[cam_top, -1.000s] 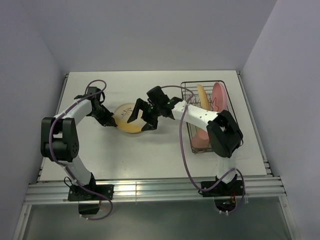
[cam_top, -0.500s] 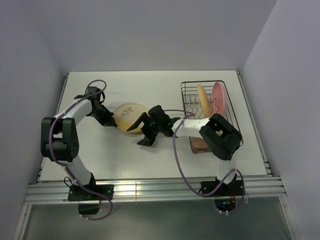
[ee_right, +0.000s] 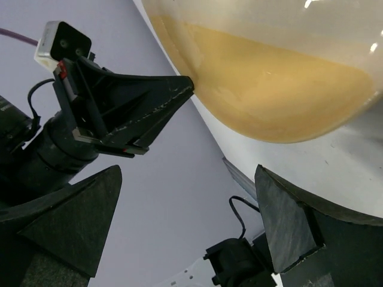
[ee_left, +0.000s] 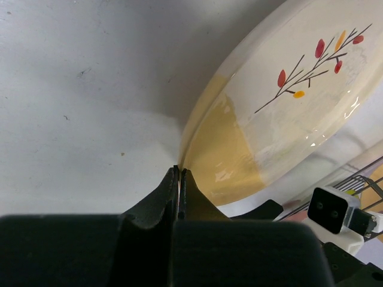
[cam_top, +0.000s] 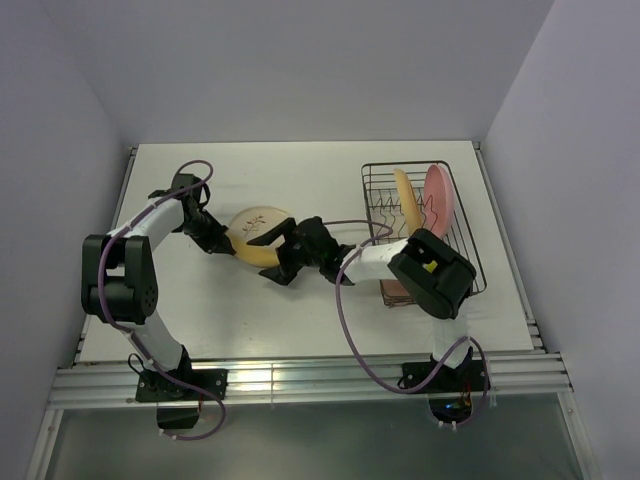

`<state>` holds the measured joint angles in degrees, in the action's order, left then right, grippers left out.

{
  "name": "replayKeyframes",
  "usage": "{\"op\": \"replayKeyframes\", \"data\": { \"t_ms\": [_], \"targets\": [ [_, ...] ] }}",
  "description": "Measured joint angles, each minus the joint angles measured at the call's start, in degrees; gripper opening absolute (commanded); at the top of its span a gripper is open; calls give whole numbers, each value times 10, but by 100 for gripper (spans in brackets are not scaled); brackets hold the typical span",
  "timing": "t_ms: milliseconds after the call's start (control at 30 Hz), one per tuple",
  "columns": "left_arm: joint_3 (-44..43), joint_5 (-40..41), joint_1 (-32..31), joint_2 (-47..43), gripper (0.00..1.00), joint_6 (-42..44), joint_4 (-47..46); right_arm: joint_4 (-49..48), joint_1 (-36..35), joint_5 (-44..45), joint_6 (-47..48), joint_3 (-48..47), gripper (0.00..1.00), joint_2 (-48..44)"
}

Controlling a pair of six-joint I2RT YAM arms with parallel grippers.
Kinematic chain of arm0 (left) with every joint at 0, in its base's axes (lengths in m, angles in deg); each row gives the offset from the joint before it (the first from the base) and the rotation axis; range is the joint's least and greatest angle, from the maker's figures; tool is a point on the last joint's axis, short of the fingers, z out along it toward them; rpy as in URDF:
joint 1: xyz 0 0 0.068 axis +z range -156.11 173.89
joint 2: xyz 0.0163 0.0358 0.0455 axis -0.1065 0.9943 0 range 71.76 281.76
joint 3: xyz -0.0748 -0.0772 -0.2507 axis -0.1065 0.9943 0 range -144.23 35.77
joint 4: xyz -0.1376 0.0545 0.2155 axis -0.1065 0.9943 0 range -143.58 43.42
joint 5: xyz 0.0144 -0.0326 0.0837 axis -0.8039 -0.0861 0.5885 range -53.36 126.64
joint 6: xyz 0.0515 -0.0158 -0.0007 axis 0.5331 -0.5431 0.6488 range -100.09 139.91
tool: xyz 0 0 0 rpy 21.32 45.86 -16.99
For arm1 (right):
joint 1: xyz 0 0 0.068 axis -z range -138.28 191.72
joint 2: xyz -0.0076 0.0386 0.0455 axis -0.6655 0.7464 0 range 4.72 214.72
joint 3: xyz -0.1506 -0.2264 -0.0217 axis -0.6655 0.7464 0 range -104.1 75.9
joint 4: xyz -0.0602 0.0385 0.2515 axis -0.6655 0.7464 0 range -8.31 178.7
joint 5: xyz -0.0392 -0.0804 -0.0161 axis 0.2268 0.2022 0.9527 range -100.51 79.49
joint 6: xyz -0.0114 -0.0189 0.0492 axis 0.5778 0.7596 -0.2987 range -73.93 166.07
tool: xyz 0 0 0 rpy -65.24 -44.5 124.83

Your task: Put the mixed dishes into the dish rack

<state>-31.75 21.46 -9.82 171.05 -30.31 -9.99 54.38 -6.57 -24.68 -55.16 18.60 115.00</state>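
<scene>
The cream-and-yellow plate with a twig motif (cam_top: 255, 228) (ee_left: 287, 107) (ee_right: 269, 89) lies left of centre on the table, its near side tipped up. My left gripper (cam_top: 222, 243) (ee_left: 179, 171) is shut, and its tips press against the plate's left rim. My right gripper (cam_top: 275, 255) (ee_right: 185, 209) stands wide open just short of the plate's right near edge, with nothing between its fingers. The dish rack (cam_top: 405, 165) stands at the right. In it, an orange plate (cam_top: 404, 195) and a pink plate (cam_top: 440, 195) stand upright.
A pink dish (cam_top: 400, 285) lies low at the rack's near end, partly hidden by my right arm. The right arm's forearm stretches across the table in front of the rack. Walls close in the table at the back and both sides.
My right gripper came off the top of the plate, dropped towards the table and swung to the plate's near right edge, staying open. The left gripper stayed shut at the rim.
</scene>
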Motion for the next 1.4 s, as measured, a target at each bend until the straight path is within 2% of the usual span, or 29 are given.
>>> {"op": "replayKeyframes", "data": {
  "t_ms": [333, 767, 1067, 1167, 1267, 1300, 1333, 1367, 1400],
  "targets": [
    [0, -6, 3, 0, 0, 2, 6, -29, -10, 21, -12, 63, 100, -4],
    [-6, -20, 5, -21, 0, 2, 17, -110, -1, 88, -29, 65, 98, 40],
    [19, -26, 5, -52, 0, 2, 15, -131, 17, 103, -23, 35, 88, 74],
    [39, -27, 5, -57, 0, 1, 13, -134, 24, 100, -17, 14, 76, 92],
    [55, -28, 8, -62, 0, 1, 9, -131, 26, 97, -5, 1, 44, 108],
    [58, -30, 9, -64, 0, 0, 9, -125, 26, 96, 0, -3, 21, 113],
    [60, -30, 9, -66, 0, 0, 9, -120, 26, 93, 8, -6, 9, 117],
    [61, -29, 10, -68, 5, 4, 10, -138, 26, 94, 19, -6, 0, 120],
    [59, -39, 13, -73, 11, 7, 15, -146, 27, 97, 57, -13, 0, 118]
  ]
}}
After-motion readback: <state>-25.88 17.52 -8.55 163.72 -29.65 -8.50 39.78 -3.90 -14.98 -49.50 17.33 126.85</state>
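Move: The left hand holds the decorated plate by its left rim, its middle about 7 cm to that hand's right, 3 cm ahead and slightly lower. From the open right hand, the plate's middle is roughly 8 cm ahead, 1 cm to the right and 6 cm below. The dish rack's middle is some 38 cm right and 9 cm ahead of the right hand; the yellow plate standing in it is about 34 cm right and 13 cm ahead. The right fingers close on the decorated plate's near rim and pinch it, while the left fingers stay shut at its left rim. To get there, the open right hand dips and draws back slightly, then pushes forward, ending about 6 cm farther out and 5 cm lower, swung some 10 degrees clockwise. The left hand lifts a couple of centimetres, then pulls back about 3 cm, sinking slightly. ##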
